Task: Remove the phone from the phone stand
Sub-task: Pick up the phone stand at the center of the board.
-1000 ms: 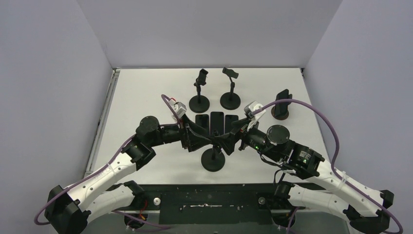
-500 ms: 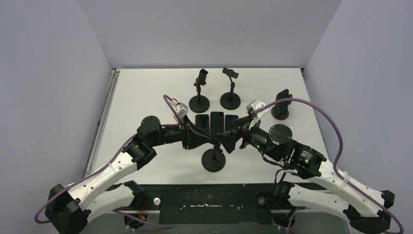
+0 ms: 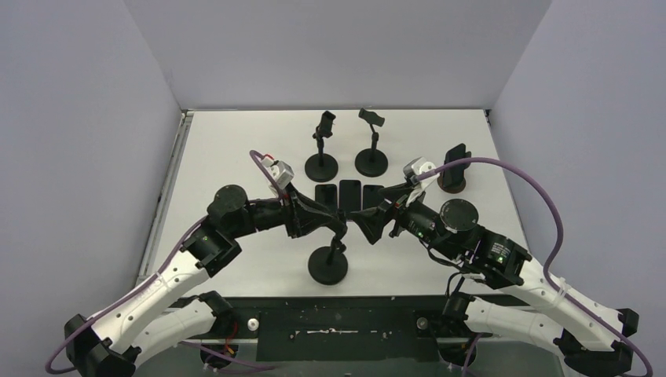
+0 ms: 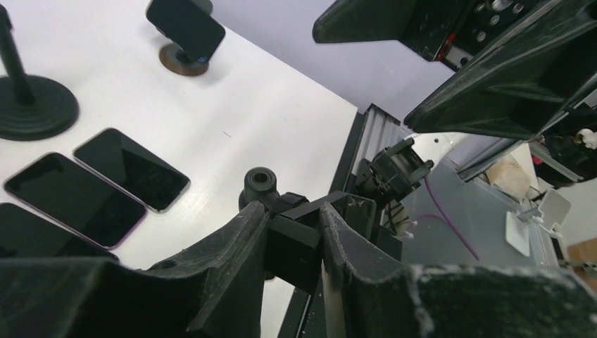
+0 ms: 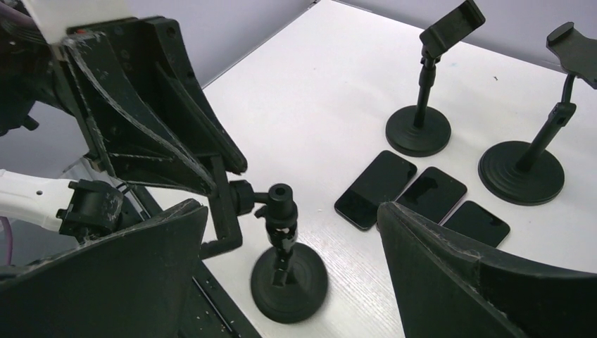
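A dark phone (image 3: 455, 155) leans in a small round phone stand (image 3: 451, 182) at the back right; the left wrist view has the phone (image 4: 186, 27) far off on its brown stand (image 4: 176, 62). Neither gripper touches it. My left gripper (image 3: 334, 225) is shut on the clamp plate (image 4: 299, 243) of an empty black pole stand (image 3: 328, 265) near the front. The right gripper (image 3: 369, 224) hovers open just right of that clamp, its fingers (image 5: 450, 267) clear of the pole top (image 5: 281, 197).
Three dark phones (image 3: 349, 195) lie flat side by side mid-table. Two more empty pole stands, one (image 3: 322, 149) left of the other (image 3: 371, 145), rise behind them. The table's near edge and black rail (image 3: 345, 322) sit just in front of the held stand.
The left gripper closed on the stand's clamp, then rose a little, the stand's base swinging left and nearer. The right gripper stayed open and eased slightly back.
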Robot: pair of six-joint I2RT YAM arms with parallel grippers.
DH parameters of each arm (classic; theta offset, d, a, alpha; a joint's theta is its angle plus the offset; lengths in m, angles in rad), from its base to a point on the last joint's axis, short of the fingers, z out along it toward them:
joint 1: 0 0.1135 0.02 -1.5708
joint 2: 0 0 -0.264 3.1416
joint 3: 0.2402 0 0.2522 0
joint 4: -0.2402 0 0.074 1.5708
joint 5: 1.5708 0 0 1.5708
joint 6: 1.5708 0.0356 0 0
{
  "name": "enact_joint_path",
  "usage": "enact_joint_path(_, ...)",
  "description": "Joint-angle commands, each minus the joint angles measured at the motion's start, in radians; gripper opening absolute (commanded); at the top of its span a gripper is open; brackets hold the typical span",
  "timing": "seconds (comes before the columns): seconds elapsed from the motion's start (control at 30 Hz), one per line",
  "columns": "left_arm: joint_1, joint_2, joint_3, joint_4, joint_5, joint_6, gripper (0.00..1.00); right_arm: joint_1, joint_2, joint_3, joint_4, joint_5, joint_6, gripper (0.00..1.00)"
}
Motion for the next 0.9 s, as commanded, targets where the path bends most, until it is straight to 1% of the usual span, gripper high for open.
enact_joint_path(0.0, 0.000, -0.078, 0.129, 0.032, -0.092, 0.052, 0.00, 0.006, -0.013, 0.043, 0.029, 0.022, -0.025, 0.97)
enact_joint_path(0.1, 0.002, -0.091, 0.160, -0.006, -0.147, 0.074, 0.00, 0.006, -0.012, 0.045, 0.032, 0.022, -0.031, 0.97)
enact_joint_path(0.17, 0.004, -0.106, 0.177, -0.036, -0.214, 0.101, 0.00, 0.006, -0.009, 0.046, 0.035, 0.019, -0.036, 0.97)
enact_joint_path(0.37, 0.022, -0.142, 0.172, -0.043, -0.478, 0.157, 0.00, 0.006, -0.001, 0.043, 0.051, 0.019, -0.048, 0.97)
enact_joint_path(0.53, 0.048, -0.113, 0.167, -0.013, -0.711, 0.183, 0.00, 0.006, 0.001, 0.036, 0.064, 0.025, -0.053, 0.97)
enact_joint_path(0.63, 0.090, -0.076, 0.168, 0.023, -0.820, 0.190, 0.00, 0.006, 0.005, 0.035, 0.066, 0.024, -0.056, 0.97)
enact_joint_path(0.7, 0.150, -0.043, 0.161, 0.067, -0.834, 0.176, 0.00, 0.006, 0.006, 0.034, 0.067, 0.022, -0.059, 0.97)
enact_joint_path(0.83, 0.368, 0.060, 0.159, 0.190, -0.686, 0.067, 0.00, 0.006, 0.006, 0.035, 0.073, 0.028, -0.066, 0.97)
enact_joint_path(0.87, 0.408, 0.088, 0.165, 0.222, -0.660, 0.035, 0.00, 0.006, 0.008, 0.035, 0.072, 0.031, -0.067, 0.97)
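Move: The left hand already grips the phone stand by its head. The free table patch left of the far stands lies about 38 cm ahead, 25 cm left and 28 cm below it; the near far-stand is some 39 cm ahead and 7 cm left, the left phone 24 cm ahead and 5 cm left, both on the table. From the idle right hand, that patch is roughly 37 cm ahead and 32 cm left, well below. Up first, by about 6 cm, then sweeping forward and left some 15 cm each way, the left hand carries the phone stand away from the open right gripper towards the free table left of the far stands. It gathers speed, sinks about 3 cm on the way and swings counter-clockwise by roughly 55 degrees, fingers still shut on the stand's head. ##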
